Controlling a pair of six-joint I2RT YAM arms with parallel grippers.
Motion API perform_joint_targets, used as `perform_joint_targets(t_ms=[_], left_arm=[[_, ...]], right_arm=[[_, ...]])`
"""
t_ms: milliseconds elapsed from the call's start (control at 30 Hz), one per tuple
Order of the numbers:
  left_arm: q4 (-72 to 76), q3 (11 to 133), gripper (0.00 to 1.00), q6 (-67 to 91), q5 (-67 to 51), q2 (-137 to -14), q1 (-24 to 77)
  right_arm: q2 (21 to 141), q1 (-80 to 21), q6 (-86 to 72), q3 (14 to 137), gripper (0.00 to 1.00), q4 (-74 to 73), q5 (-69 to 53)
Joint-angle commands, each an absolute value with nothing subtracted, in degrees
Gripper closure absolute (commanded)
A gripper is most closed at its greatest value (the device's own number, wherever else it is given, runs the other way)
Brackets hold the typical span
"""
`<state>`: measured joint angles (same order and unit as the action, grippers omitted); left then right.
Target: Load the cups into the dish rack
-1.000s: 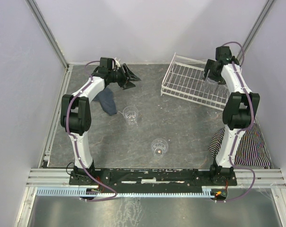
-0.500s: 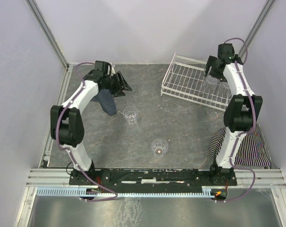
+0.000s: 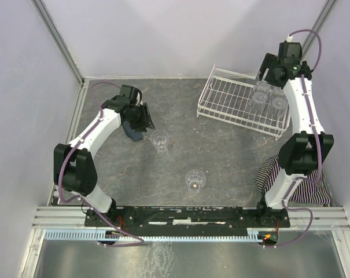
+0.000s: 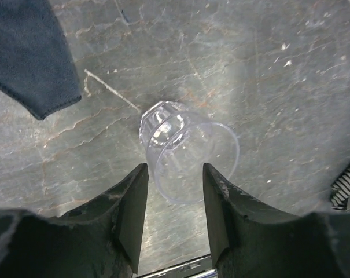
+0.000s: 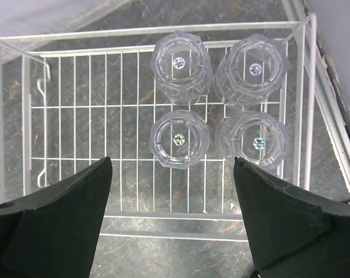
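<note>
Two clear cups stand upright on the stone table, one (image 3: 159, 141) left of centre and one (image 3: 195, 180) nearer the arms. My left gripper (image 3: 144, 118) hovers just behind the left one. In the left wrist view that cup (image 4: 186, 152) sits below and just ahead of the open left gripper (image 4: 175, 171), untouched. The white wire dish rack (image 3: 227, 101) lies at the back right. Several cups, such as one (image 5: 179, 139), stand upside down at the right end of the dish rack (image 5: 163, 29). My right gripper (image 3: 280, 65) hangs open and empty above them, also shown in its wrist view (image 5: 173, 174).
A dark blue cloth (image 3: 132, 131) lies under the left arm, close to the left cup; it shows in the wrist view's upper left as a dark cloth (image 4: 30, 52). A striped cloth (image 3: 305, 179) is heaped by the right arm's base. Walls enclose the table on three sides.
My left gripper swung from the back of the table toward the left cup and its jaws narrowed. My right gripper drew up from the rack.
</note>
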<state>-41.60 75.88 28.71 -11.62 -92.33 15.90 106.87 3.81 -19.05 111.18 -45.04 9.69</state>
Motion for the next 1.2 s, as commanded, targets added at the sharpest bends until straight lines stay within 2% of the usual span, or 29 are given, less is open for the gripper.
perform_joint_targets(t_ms=[0, 633, 800, 933, 1167], left_arm=[[-43.01, 76.01, 0.51, 24.84, -5.41, -91.75, 18.65], [-44.56, 74.59, 0.53, 24.75, 3.01, -96.37, 23.62], [-44.39, 76.10, 0.65, 24.37, 3.72, -99.35, 23.98], [-44.47, 77.82, 0.95, 24.19, 3.82, -100.98, 23.99], [-46.23, 85.89, 0.97, 26.25, -3.18, -101.20, 23.90]], right_arm=[[100.87, 3.78, -18.87, 110.76, 0.07, -43.99, 11.25], [90.54, 3.51, -22.60, 99.91, 0.08, -40.51, 5.08], [88.84, 2.91, -23.14, 98.26, 0.08, -40.24, 4.57], [88.12, 2.22, -23.98, 97.73, 0.08, -39.71, 2.64], [90.07, -0.83, -27.91, 98.43, 0.07, -38.48, -8.07]])
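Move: The cup to take stands about 4 cm to the left hand's right and 1 cm back, its middle some 11 cm lower. The dark cloth lies 7 cm ahead and 8 cm left of that hand; another cup stands roughly 18 cm back and 17 cm right. From the right hand, the cup to take is some 41 cm left, 16 cm back and 21 cm lower; the last racked cup is 3 cm ahead, straight in line sideways, 15 cm below. Sink the left gripper about 6.5 cm, easing back 2.5 cm and tipping its fingers some 15 degrees nearer to vertical, then shut them to pinch the cup's left wall at the rim and start up and forward about a centimetre. Meanwhile draw the open right gripper back 6 cm and up 4.5 cm from the racked cups, then swing it 6 cm left. ##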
